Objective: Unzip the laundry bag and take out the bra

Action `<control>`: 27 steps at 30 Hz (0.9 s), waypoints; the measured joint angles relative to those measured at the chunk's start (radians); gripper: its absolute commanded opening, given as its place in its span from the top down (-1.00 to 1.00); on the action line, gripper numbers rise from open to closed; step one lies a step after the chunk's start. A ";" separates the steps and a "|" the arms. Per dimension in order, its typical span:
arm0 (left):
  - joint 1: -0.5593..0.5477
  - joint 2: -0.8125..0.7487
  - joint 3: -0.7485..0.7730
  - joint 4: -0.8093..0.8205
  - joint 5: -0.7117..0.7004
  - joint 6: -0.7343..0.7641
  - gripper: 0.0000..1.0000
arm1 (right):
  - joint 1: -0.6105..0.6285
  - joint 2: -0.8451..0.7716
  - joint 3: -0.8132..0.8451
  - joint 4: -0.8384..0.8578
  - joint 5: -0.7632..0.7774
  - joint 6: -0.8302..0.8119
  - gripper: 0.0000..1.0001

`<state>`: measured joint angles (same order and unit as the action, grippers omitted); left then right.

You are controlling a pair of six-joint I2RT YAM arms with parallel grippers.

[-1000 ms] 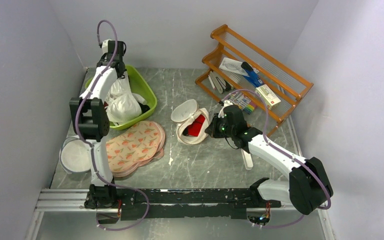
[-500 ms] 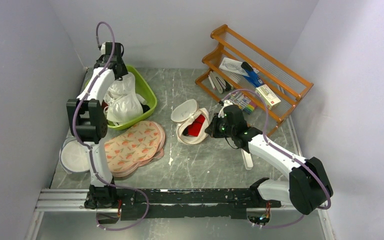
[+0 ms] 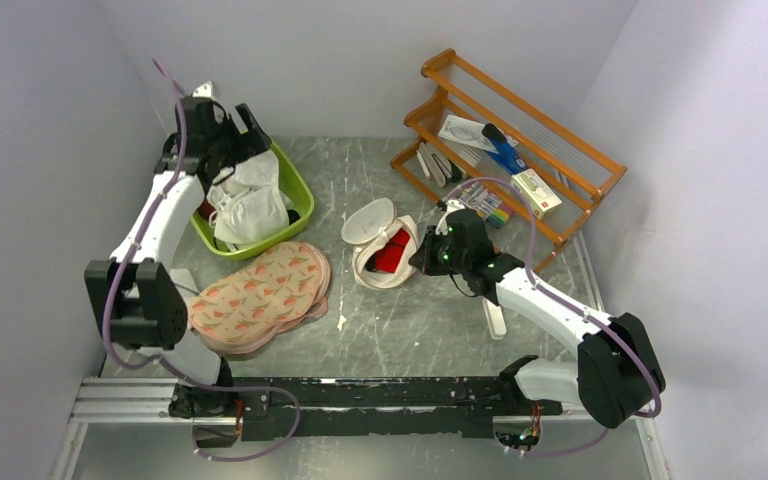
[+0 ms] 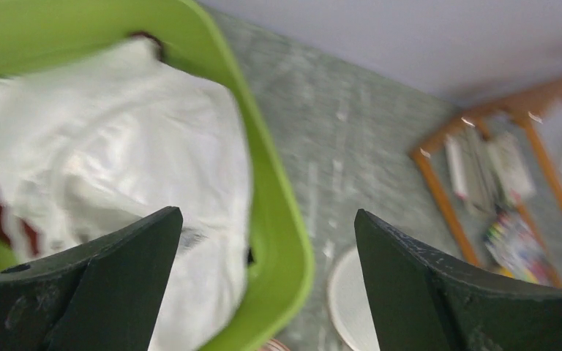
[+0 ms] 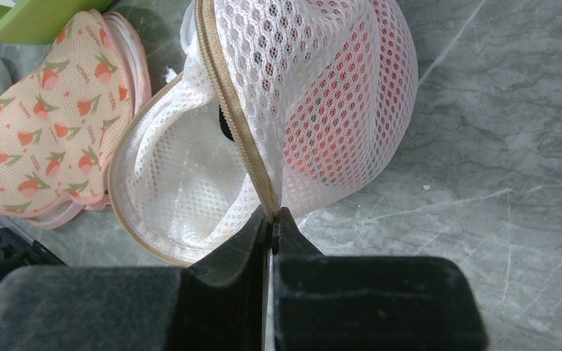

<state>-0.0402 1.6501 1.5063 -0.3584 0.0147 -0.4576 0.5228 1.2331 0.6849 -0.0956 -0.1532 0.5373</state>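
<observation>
The laundry bag lies unzipped mid-table, its round lid flap folded back. The red bra sits inside and shows red through the mesh in the right wrist view. My right gripper is shut on the bag's beige zipper rim, its own view showing the jaws pinched on the edge. My left gripper hangs open over the back of the green basket, holding nothing. In the left wrist view its fingers straddle the basket rim.
White garments fill the green basket. Peach fruit-printed pads lie in front of it. A wooden rack with small items stands at the back right. A white strip lies under the right arm. Walls close in on both sides.
My left gripper has opened and drawn up toward the back-left of the basket; its elbow has swung left and down. The right gripper and the bag have not moved.
</observation>
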 measured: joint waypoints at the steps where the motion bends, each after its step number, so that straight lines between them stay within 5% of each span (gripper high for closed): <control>1: -0.001 -0.032 -0.050 0.033 0.061 -0.017 -0.96 | 0.000 0.000 0.000 0.000 0.000 0.000 1.00; 6: -0.078 -0.155 -0.306 0.182 0.296 -0.085 -0.77 | 0.000 0.000 0.000 -0.005 0.005 0.000 1.00; 12: -0.394 -0.232 -0.459 0.254 0.361 -0.073 -0.31 | 0.000 -0.003 -0.003 -0.040 0.016 0.006 1.00; 19: -0.720 -0.272 -0.502 0.271 0.225 0.000 0.18 | 0.000 -0.024 -0.022 -0.095 0.056 0.021 1.00; 27: -0.901 -0.024 -0.349 0.216 0.010 0.103 0.72 | 0.000 -0.040 -0.038 -0.112 0.061 0.030 1.00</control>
<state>-0.9409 1.6260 1.1568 -0.1429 0.0246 -0.3546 0.5228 1.1934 0.6468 -0.2077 -0.0925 0.5671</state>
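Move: The red bra lies in the open laundry bag about 33 cm to the left hand's right, 18 cm back and 18 cm below it. The bag's opened lid is about 27 cm right, 12 cm back and 21 cm below; the green tub sits almost beneath that hand, centred 5 cm back and 4 cm left. From the right hand, which already pinches the bag's zip edge, the bra is roughly 5 cm left, 3 cm ahead and 5 cm below. Still pinching the zip edge, the right hand draws it some 3–4 cm down, right and back. The emptied left hand sweeps about 34 cm right and 23 cm back from above the tub towards the bra, turning roughly 55 degrees clockwise and closing most of the way, then sinks towards the bag's mouth. ##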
